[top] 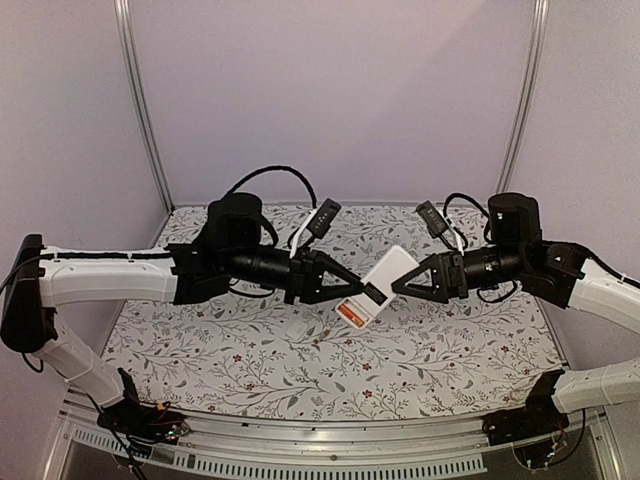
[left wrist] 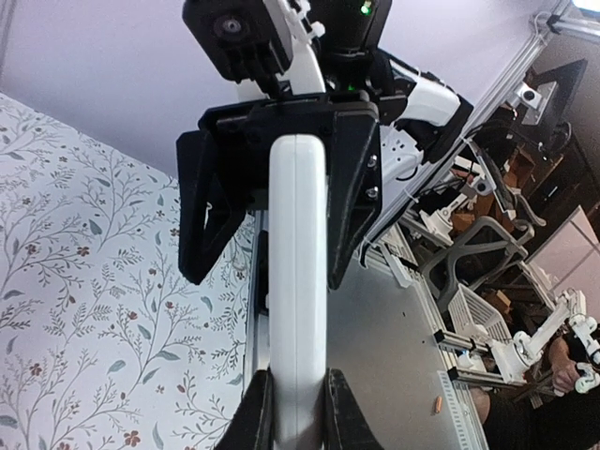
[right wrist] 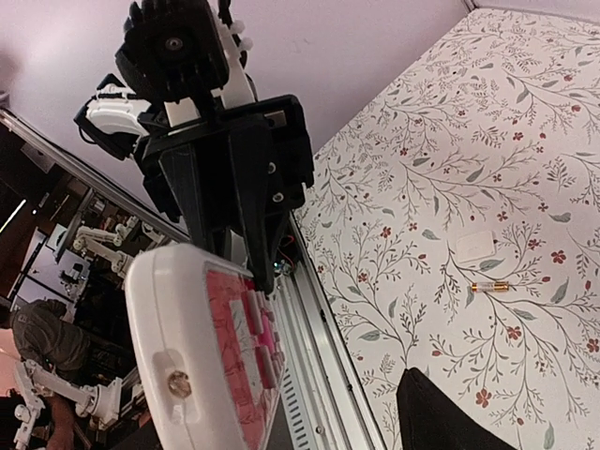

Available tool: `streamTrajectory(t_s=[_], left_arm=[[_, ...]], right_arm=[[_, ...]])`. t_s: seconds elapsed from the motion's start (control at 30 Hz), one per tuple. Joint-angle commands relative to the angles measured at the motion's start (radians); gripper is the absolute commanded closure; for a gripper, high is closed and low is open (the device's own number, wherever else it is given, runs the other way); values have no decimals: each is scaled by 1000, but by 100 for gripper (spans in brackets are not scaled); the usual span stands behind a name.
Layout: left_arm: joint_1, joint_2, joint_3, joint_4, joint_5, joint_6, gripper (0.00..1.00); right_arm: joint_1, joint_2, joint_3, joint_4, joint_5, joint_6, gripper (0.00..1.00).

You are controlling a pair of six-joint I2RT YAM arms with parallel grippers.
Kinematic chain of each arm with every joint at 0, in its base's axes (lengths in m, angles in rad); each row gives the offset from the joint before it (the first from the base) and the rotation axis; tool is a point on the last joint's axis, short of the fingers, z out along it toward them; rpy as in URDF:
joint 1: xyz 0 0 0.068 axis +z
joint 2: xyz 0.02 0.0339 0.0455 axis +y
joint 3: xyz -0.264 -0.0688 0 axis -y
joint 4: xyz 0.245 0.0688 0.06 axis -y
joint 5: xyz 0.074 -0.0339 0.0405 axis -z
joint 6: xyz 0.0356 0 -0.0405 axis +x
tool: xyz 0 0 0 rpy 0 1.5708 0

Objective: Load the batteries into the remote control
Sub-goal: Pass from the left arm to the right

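Note:
The remote control (top: 378, 285) hangs tilted in the air above the middle of the table. My left gripper (top: 350, 291) is shut on its lower end. In the left wrist view its white edge (left wrist: 298, 281) runs up from between my left fingertips (left wrist: 258, 417). My right gripper (top: 402, 283) stands open at the remote's upper end, its black fingers (left wrist: 208, 220) spread on either side of it. The right wrist view shows the remote's red button face (right wrist: 220, 347). One battery (right wrist: 489, 287) lies on the floral table.
A small flat white cover plate (right wrist: 475, 247) lies beside the battery, and it shows below the left gripper (top: 300, 326) from above. The metal rail (right wrist: 328, 328) marks the table's near edge. A tiny orange piece (left wrist: 437, 405) lies on the grey surface beyond it.

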Motion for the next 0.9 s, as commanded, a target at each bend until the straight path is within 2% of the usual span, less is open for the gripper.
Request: streamTrajectory(t_s=[0.0,0.2,0.33,0.5,0.6,0.63,0.73,0.87], left_arm=[[5,-17,-42,222,-85,-106,100],[-6,-1,-88,353,-141,-174,100],[-9,4,-126,452,-184,-228,100],[-11,23,-140,497,-201,-261,100],[-13,30,-134,487,-197,-255,100],[-14,26,-134,476,-198,-245,96],[-7,-13,-137,372,-228,-181,68],[26,-104,-136,187,-288,-80,39]], right_arm=[[-4,7,-39,307,38,210,34],[14,39,-39,419,65,282,51],[23,65,-53,497,73,319,58],[28,96,-63,590,61,374,66],[29,112,-60,607,49,400,79],[29,113,-61,606,50,401,85],[20,108,-72,594,44,407,97],[-20,89,-111,575,42,427,100]])
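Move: The remote is still pinched by the left fingers, its middle some 3 cm to the right of that hand, level with it in height and straight across. From the right hand, whose fingers stand open near the remote's right side, its middle lies about 4 cm to the left and 1 cm up. On the table roughly 27 cm below the right hand, the loose battery is some 14 cm left and 4 cm ahead, the white cover about 20 cm left and 7 cm ahead. The right hand rises about 5 cm while going some 3 cm forward and 3 cm left to the remote, rolling its fingertips up by some 15 degrees and closing until it pinches the remote's farther half from the right side. The left hand carries the remote forward and up, about 3 cm and 2 cm, turning counter-clockwise and rolling as it goes, and only once the right fingers have shut does it open about halfway and let go, its spread fingers staying either side of the remote's left edge. ##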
